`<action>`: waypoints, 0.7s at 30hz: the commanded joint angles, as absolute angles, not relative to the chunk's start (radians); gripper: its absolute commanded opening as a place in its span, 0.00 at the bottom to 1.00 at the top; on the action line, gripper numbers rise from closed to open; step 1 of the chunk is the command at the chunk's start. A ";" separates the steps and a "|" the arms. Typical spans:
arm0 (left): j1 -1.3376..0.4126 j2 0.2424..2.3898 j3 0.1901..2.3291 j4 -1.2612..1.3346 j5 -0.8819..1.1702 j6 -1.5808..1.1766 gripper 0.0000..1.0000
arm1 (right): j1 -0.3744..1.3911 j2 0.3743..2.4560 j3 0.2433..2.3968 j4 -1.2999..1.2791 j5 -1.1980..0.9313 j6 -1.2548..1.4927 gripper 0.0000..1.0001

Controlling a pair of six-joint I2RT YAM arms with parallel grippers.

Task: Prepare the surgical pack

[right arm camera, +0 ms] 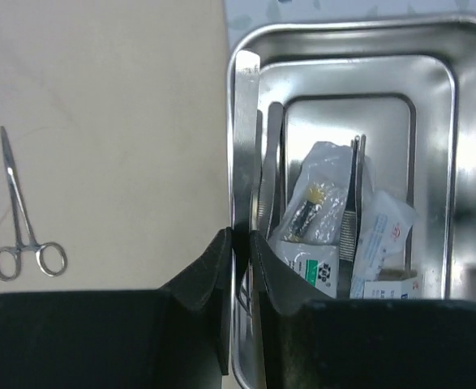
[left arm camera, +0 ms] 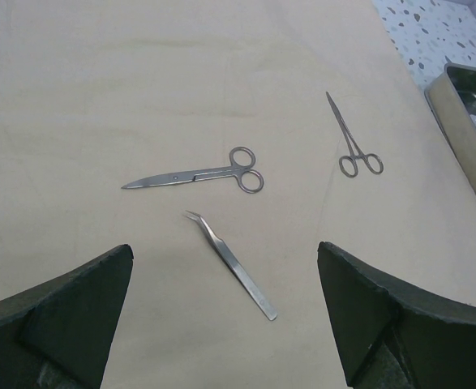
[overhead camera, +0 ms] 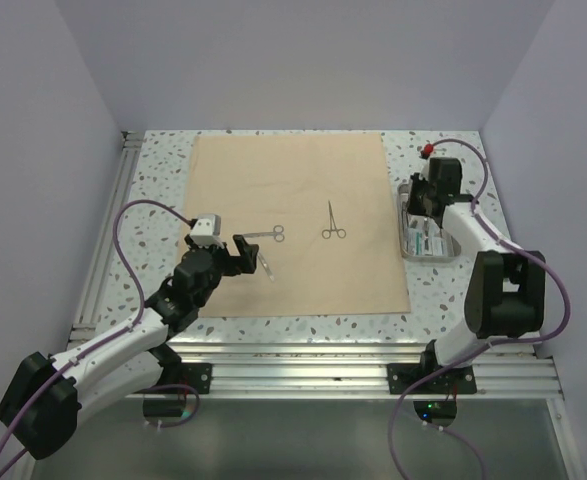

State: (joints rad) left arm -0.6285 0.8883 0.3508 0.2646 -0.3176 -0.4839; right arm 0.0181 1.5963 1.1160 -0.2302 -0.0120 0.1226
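Observation:
The tan cloth sheet [overhead camera: 293,180] lies flat on the table. On it rest scissors [left arm camera: 197,172], ring-handled forceps [left arm camera: 349,138] and bent-tip tweezers [left arm camera: 231,263]. My left gripper [left arm camera: 224,253] hovers open over the tweezers and holds nothing. The steel tray [right arm camera: 465,24] stands just off the cloth's right edge [overhead camera: 407,250]. It holds clear packets [right arm camera: 319,211] and straight forceps [right arm camera: 353,194]. My right gripper [right arm camera: 241,235] is shut on a long flat metal instrument, above the tray's left edge.
The speckled table [overhead camera: 153,180] ends in aluminium rails [overhead camera: 103,250] at the left and at the near edge. Pale walls close in the back and both sides. The ring-handled forceps [right arm camera: 23,219] lie on the cloth left of the tray.

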 commanded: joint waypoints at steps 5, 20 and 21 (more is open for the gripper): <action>-0.623 0.871 0.360 0.288 -0.302 -0.495 1.00 | -0.046 1.620 1.078 -0.230 0.052 0.192 0.03; -0.623 0.884 0.361 0.290 -0.302 -0.492 1.00 | -0.035 1.671 1.124 -0.291 0.143 0.190 0.50; -0.624 0.885 0.360 0.291 -0.304 -0.492 1.00 | -0.017 1.646 1.143 -0.304 0.144 0.183 0.58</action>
State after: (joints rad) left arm -0.6285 0.8860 0.3508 0.2649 -0.2996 -0.4873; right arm -0.0441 1.7306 1.0790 -0.3000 0.1165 0.1856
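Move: The right hand, pinching the tweezers, is above the tray's left rim; the tray's middle lies some 6 cm to its right, about level with it fore and aft and 9 cm below. Inside, two slim instruments along the left wall lie 1 cm right and 1 cm farther out than the hand, the green-striped packet 3 cm right and 5 cm back; the ring-handled clamp is about 19 cm left, level. From the left hand the tray is roughly 14 cm ahead and 44 cm right. Down, to the right and slightly back, the right hand carries the tweezers from over the tray's left rim into the tray, sinking about 8 cm and shifting some 5 cm right while the fingers tip about 15 degrees further down and the wrist turns about 10 degrees clockwise. Low over the packets the fingers open to about half, letting go of the tweezers. ##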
